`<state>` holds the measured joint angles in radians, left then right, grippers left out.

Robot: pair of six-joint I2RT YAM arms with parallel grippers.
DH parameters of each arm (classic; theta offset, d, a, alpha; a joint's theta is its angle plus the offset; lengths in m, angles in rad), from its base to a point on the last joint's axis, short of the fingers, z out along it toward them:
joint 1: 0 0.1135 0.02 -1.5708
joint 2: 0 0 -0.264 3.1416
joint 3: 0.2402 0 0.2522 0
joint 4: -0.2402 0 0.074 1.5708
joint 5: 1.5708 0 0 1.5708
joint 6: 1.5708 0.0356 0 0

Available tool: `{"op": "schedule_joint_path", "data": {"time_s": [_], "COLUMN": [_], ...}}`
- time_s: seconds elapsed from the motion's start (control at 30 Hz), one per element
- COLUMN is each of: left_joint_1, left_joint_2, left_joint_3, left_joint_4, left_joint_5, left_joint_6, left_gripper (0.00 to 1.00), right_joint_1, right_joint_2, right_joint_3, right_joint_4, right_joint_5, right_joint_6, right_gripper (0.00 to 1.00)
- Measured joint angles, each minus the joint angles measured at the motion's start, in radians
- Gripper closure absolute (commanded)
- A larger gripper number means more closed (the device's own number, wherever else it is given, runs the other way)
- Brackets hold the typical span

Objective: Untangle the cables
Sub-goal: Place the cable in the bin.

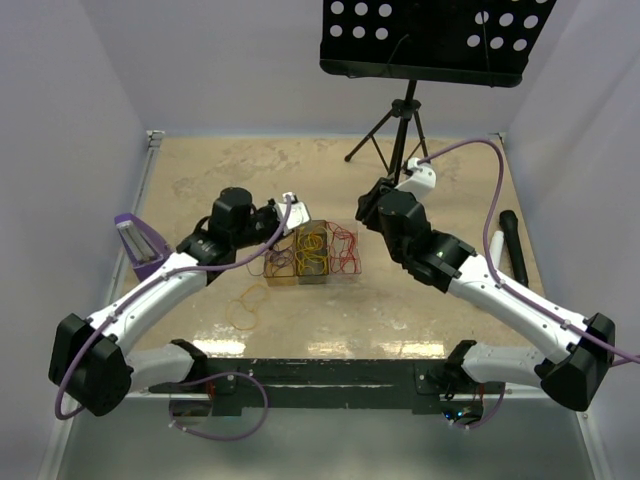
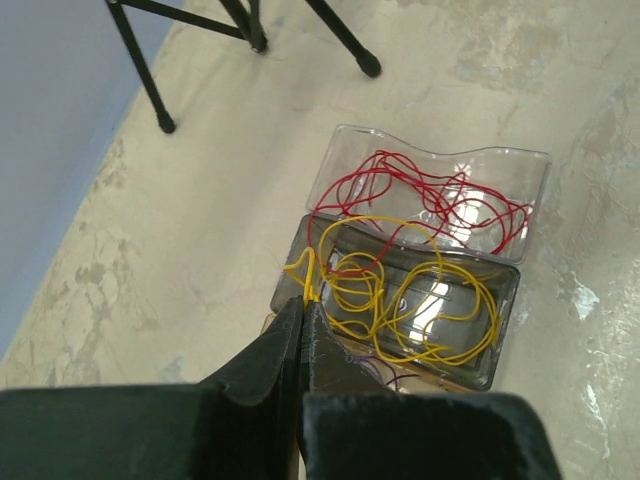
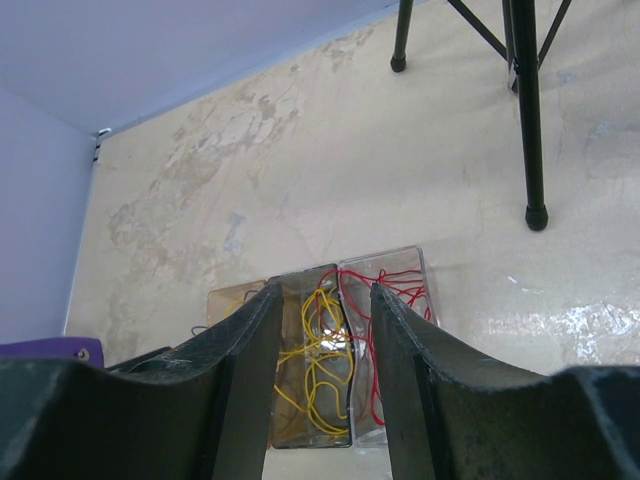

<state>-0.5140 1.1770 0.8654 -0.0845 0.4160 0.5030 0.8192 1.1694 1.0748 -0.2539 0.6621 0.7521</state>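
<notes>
The cables lie in and around three small trays side by side at mid-table. Yellow cables (image 1: 312,250) (image 2: 430,310) (image 3: 320,350) loop in the grey middle tray (image 2: 505,320). Red cables (image 1: 345,248) (image 2: 420,190) (image 3: 358,300) fill the clear tray (image 2: 520,170). Dark purple strands (image 2: 379,366) show by the amber tray (image 1: 275,275). Orange loops (image 1: 245,300) lie loose on the table. My left gripper (image 1: 293,226) (image 2: 305,297) is shut on a yellow cable at the grey tray's far corner. My right gripper (image 1: 368,210) (image 3: 325,290) hangs open above the trays, holding nothing.
A music stand's tripod (image 1: 400,120) stands at the back, with feet showing in both wrist views (image 2: 368,68) (image 3: 536,215). A black microphone (image 1: 512,245) lies at the right by the wall. A purple object (image 1: 140,240) sits at the left edge.
</notes>
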Motion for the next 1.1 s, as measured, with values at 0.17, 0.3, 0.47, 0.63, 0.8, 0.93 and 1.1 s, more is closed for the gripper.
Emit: {"op": "schedule_joint_path", "data": {"time_s": [0.17,0.3,0.47,0.63,0.8,0.93,1.1], "left_joint_1": [-0.079,-0.139,-0.191,-0.209,-0.209,-0.209,-0.208], "left_joint_2": [0.055,0.139,0.183,0.200,0.203,0.195,0.149], "left_joint_3": [0.000,0.000,-0.040,-0.081,-0.094,-0.083,0.023], "left_joint_4": [-0.010,-0.016,0.004,0.030,0.043,0.006,-0.130], "left_joint_5": [-0.040,-0.092,-0.153,-0.197,-0.212,-0.205,-0.163], "left_joint_6": [0.032,0.035,0.031,0.031,0.008,-0.034,-0.105], "left_gripper": [1.00,1.00,1.00,0.69,0.44,0.22,0.17], "right_joint_1": [-0.002,-0.002,-0.006,-0.008,-0.009,-0.009,-0.009], "right_joint_2": [0.000,0.000,0.000,-0.001,0.000,0.000,-0.001], "right_joint_3": [-0.014,-0.022,-0.023,-0.023,-0.023,-0.023,-0.014], "right_joint_4": [0.000,-0.001,-0.001,-0.001,-0.001,-0.002,-0.017], "right_joint_5": [0.000,-0.001,-0.001,-0.002,-0.006,-0.016,-0.026], "right_joint_6": [0.008,0.008,0.008,0.008,0.008,0.007,0.000], "right_gripper": [0.55,0.55,0.55,0.54,0.54,0.53,0.52]}}
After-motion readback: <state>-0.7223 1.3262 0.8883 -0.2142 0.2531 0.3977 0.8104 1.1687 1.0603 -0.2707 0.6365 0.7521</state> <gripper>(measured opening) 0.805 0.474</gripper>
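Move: The dark middle bin, already strewn with yellow cable, has its middle some 5 cm ahead of the left hand, 6 cm to its right and 18 cm below; the shut fingers still hold a yellow cable over it. The tan bin sits 8 cm left of the dark one, the clear bin of red cable 8 cm right of it. Loose yellow cable lies about 10 cm back and 10 cm left of the hand. From the right hand, the dark bin is about 5 cm ahead, 11 cm left, 26 cm down. The held yellow cable is lowered about 11 cm towards the dark bin by the left hand, which also draws back and shifts right some 3 cm each, its left side rolling up about 15 degrees. There the fingers open wide and let the cable go, still above the bin; the emptied hand then rises about 4 cm. ##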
